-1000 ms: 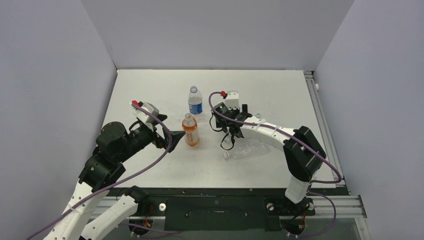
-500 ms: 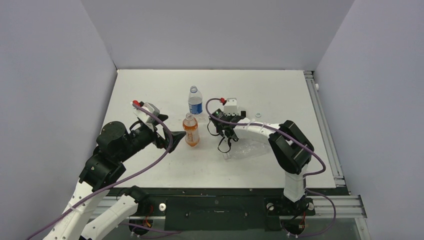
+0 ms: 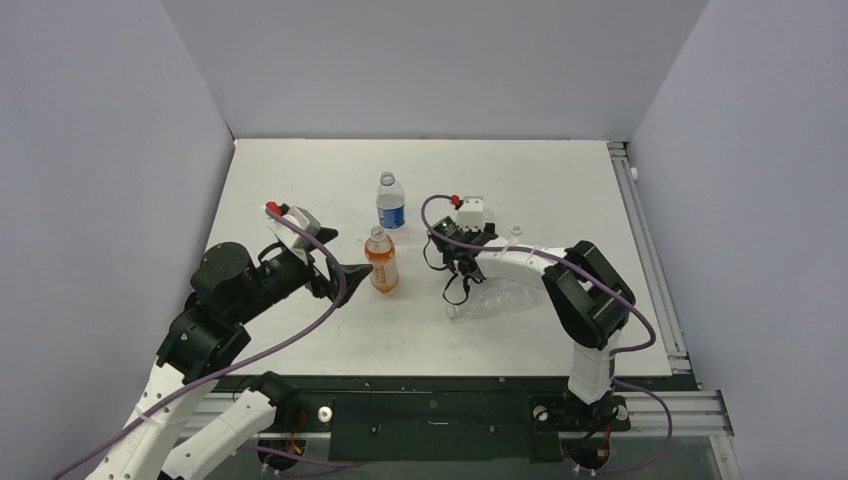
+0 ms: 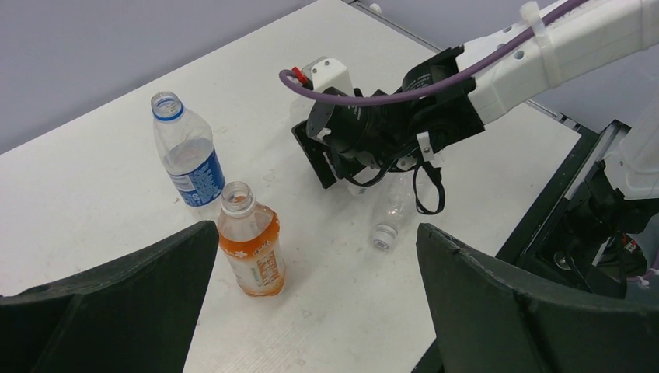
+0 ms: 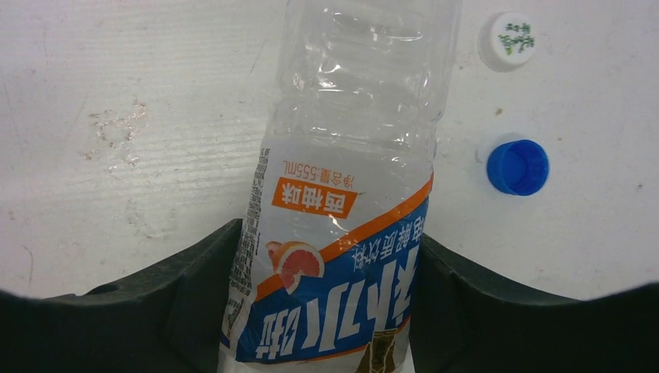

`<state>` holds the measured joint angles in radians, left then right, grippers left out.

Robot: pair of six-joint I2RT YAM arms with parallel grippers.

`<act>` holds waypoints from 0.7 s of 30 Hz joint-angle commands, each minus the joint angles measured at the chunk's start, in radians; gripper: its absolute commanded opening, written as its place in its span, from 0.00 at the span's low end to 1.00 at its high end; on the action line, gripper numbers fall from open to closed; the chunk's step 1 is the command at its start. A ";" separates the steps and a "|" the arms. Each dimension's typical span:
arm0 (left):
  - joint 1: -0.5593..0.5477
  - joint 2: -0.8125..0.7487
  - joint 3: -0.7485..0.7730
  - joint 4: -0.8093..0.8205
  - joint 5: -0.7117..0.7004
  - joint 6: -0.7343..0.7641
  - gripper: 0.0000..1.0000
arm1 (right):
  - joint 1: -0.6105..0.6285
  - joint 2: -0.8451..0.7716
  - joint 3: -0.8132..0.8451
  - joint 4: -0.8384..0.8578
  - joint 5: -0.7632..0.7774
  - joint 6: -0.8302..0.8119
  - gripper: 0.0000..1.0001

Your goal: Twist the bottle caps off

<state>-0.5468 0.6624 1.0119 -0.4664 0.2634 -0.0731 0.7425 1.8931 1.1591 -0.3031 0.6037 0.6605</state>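
Two bottles stand uncapped: an orange-coloured bottle [image 3: 382,265] [image 4: 252,252] and, behind it, a blue-labelled bottle [image 3: 390,205] [image 4: 190,159]. A clear bottle with a blue-and-orange label [image 3: 497,299] [image 5: 350,179] lies on its side with its white cap [image 4: 382,235] on. My right gripper [image 3: 461,268] [image 5: 330,241] reaches down over this bottle, with both fingers pressed on its labelled body. My left gripper [image 3: 338,255] [image 4: 311,311] hangs open just left of the orange bottle, holding nothing. A loose blue cap [image 5: 517,166] and a loose white cap [image 5: 509,39] lie beside the lying bottle.
The white table [image 3: 300,190] is walled in grey on three sides. A metal rail [image 3: 640,230] runs along its right edge. A small loose cap [image 3: 516,229] lies behind the right arm.
My right arm has folded in over the lying bottle, and its jaws have closed from wide open onto the bottle's body. The left arm has stayed still.
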 commanded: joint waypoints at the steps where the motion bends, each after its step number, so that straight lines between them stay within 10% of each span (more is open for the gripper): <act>1: 0.005 0.004 0.048 0.060 0.064 0.045 0.97 | -0.007 -0.196 -0.027 0.041 0.006 -0.034 0.53; 9: 0.003 0.037 0.127 0.079 0.242 0.409 0.97 | -0.009 -0.549 0.126 -0.056 -0.370 -0.167 0.54; 14: 0.002 0.032 0.150 0.085 0.315 0.695 0.96 | 0.011 -0.565 0.347 -0.229 -0.810 -0.259 0.55; 21: 0.000 -0.017 0.106 0.025 0.397 1.166 0.96 | 0.139 -0.512 0.591 -0.490 -0.949 -0.405 0.55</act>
<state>-0.5468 0.6735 1.1233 -0.4229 0.5728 0.7364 0.8124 1.3361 1.6604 -0.5884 -0.1928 0.3710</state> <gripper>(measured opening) 0.967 0.610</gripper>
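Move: The grapefruit-label bottle is already between the right fingers, low at the table; the open left gripper is some 17 cm back, 22 cm left and 32 cm above. The blue-label bottle stands about 17 cm left and 7 cm ahead, the orange bottle about 18 cm left and 9 cm back; the clear bottle lies roughly 12 cm back and 6 cm right. From the left hand, the grapefruit bottle is about 17 cm ahead, 22 cm right and 32 cm below. The grapefruit-label bottle, still pinched around its label, goes fast up off the table by nearly 40 cm in the right hand, then also back and left by some 10 cm each towards the left gripper, the wrist swinging counter-clockwise and rolling its left side up. The left hand rises about 7 cm and rolls over, fingers staying wide open. ##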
